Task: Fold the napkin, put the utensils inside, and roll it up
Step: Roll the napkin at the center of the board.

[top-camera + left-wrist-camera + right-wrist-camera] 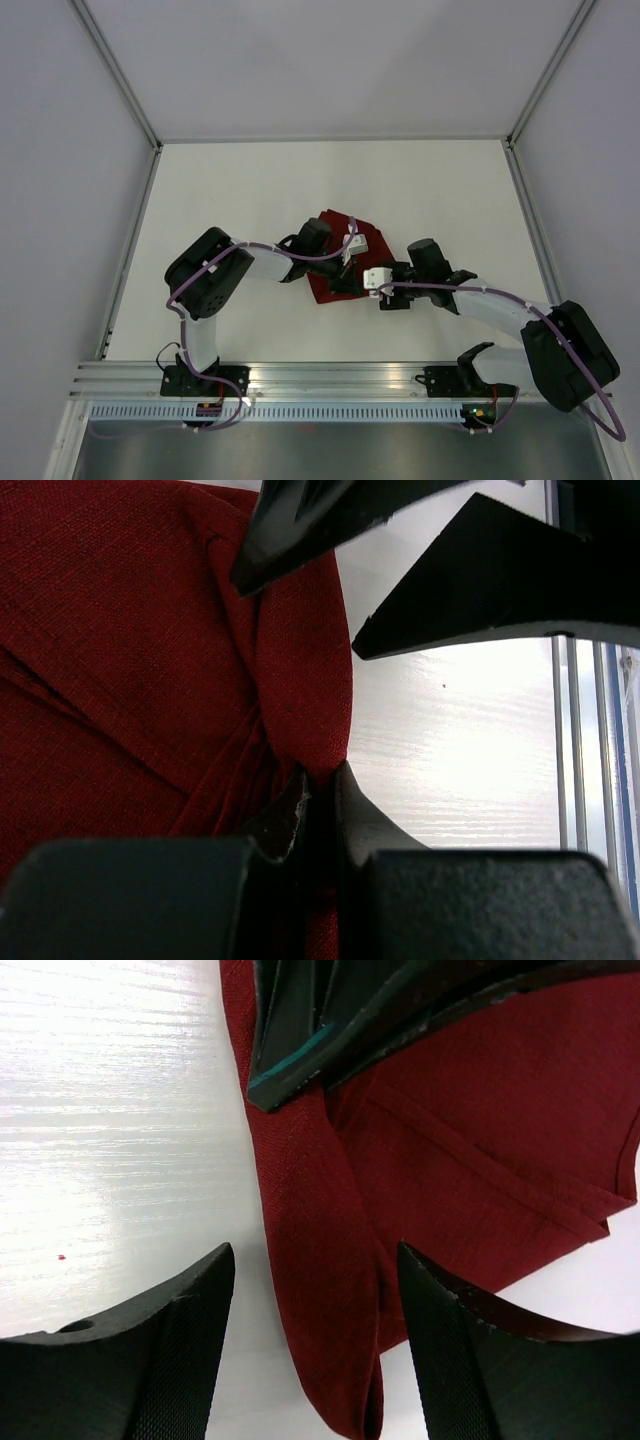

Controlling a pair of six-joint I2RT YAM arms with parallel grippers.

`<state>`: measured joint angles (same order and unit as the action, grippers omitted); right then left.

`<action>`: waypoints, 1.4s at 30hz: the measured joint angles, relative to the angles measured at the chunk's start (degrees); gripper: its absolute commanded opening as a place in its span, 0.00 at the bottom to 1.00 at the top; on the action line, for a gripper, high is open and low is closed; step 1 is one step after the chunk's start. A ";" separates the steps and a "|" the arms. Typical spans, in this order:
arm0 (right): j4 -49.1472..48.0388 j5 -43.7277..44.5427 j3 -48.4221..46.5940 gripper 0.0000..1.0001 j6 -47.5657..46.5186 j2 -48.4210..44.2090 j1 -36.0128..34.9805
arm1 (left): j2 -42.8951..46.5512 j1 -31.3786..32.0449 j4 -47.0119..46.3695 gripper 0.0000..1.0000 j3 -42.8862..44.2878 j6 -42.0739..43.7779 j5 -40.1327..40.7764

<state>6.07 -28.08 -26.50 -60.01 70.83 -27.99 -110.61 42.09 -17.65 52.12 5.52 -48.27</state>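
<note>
The maroon napkin (325, 288) lies bunched and partly rolled at mid-table. My left gripper (346, 268) is shut on a rolled fold of the napkin (150, 650), pinched between the fingertips (322, 776). My right gripper (364, 290) is open, and its fingers (190, 1310) straddle the rolled edge of the napkin (320, 1240) without touching it. The right gripper's black fingers (480, 580) show at the top of the left wrist view. A thin teal strip (290, 1060) runs along the left gripper's finger; I cannot tell whether it is a utensil. Otherwise the utensils are hidden.
The white table (250, 190) is walled by grey panels with metal frame rails (125, 265) on both sides. An aluminium rail (330, 375) carries the arm bases at the near edge.
</note>
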 measured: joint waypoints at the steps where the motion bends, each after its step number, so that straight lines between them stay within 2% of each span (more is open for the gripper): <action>1: -0.35 0.46 0.02 0.70 -0.24 0.55 -0.50 | 0.00 0.00 -0.02 0.02 0.02 0.00 0.00; 4: -1.81 1.07 0.09 0.68 -0.92 2.36 -1.68 | 0.02 0.00 0.00 0.02 0.02 0.02 0.02; 6: -3.10 1.31 0.09 0.61 -1.53 3.08 -2.29 | 0.04 0.00 0.00 0.02 0.00 0.02 0.04; 7: -3.58 1.49 0.09 0.57 -1.81 3.48 -2.62 | 0.07 0.00 0.02 0.02 0.00 0.02 0.07; 8: -4.11 1.68 0.07 0.42 -2.08 3.96 -2.89 | 0.09 0.00 0.02 0.02 0.00 0.02 0.11; 10: -4.26 1.95 -0.07 0.36 -2.75 4.90 -3.37 | 0.17 0.02 0.02 0.04 -0.02 0.02 0.28; 11: -4.04 2.01 -0.33 0.34 -2.93 5.29 -3.48 | 0.33 0.00 0.00 0.06 -0.17 0.02 0.57; 13: -3.08 2.08 -1.29 0.29 -3.34 6.14 -3.74 | 1.20 0.00 -0.15 0.20 -0.92 0.02 1.77; 14: -2.34 2.03 -2.03 0.27 -3.54 6.71 -3.82 | 1.66 0.02 -0.28 0.23 -1.38 0.04 2.38; 19: 4.76 1.60 -7.82 0.23 -4.09 10.78 -4.11 | 4.57 0.11 -0.85 0.36 -4.04 0.04 6.82; 24: 13.51 1.18 -15.63 0.19 -2.91 16.26 -4.11 | 7.48 0.13 -1.46 0.38 -6.14 -0.11 12.59; 30: 18.25 -0.22 -20.46 0.19 -1.88 20.00 -4.17 | 10.21 0.07 -3.54 0.40 -9.46 -1.88 18.36; 42: 29.57 -6.93 -36.26 0.18 -6.88 33.42 -4.79 | 17.09 -2.01 -4.68 0.43 -16.31 -9.53 28.22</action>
<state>35.64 -35.00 -62.76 -66.89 104.25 -32.77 -93.51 40.07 -22.33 35.81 -4.01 -20.05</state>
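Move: The right hand's open fingers straddle the right end of the napkin roll, which lies about 2 cm below the hand point and 1 cm to its left; the roll's middle, pinched by the left fingers, is some 10 cm to the left and level forward, and the flat part of the napkin centres about 10 cm ahead and 11 cm left. From the left hand, the roll's right end is roughly 10 cm to the right. The right hand eases left and sinks about 1.5 cm to pinch the roll's right end, then keeps that hold while it twists the roll forward by some 20 degrees and draws it left, for about 6 cm leftward in all. Once the right has closed, the left fingers open and let go of the roll's middle, and the left hand goes some 7 cm left and half as far forward, swinging about 30 degrees counter-clockwise, its open fingers still on either side of the roll. ##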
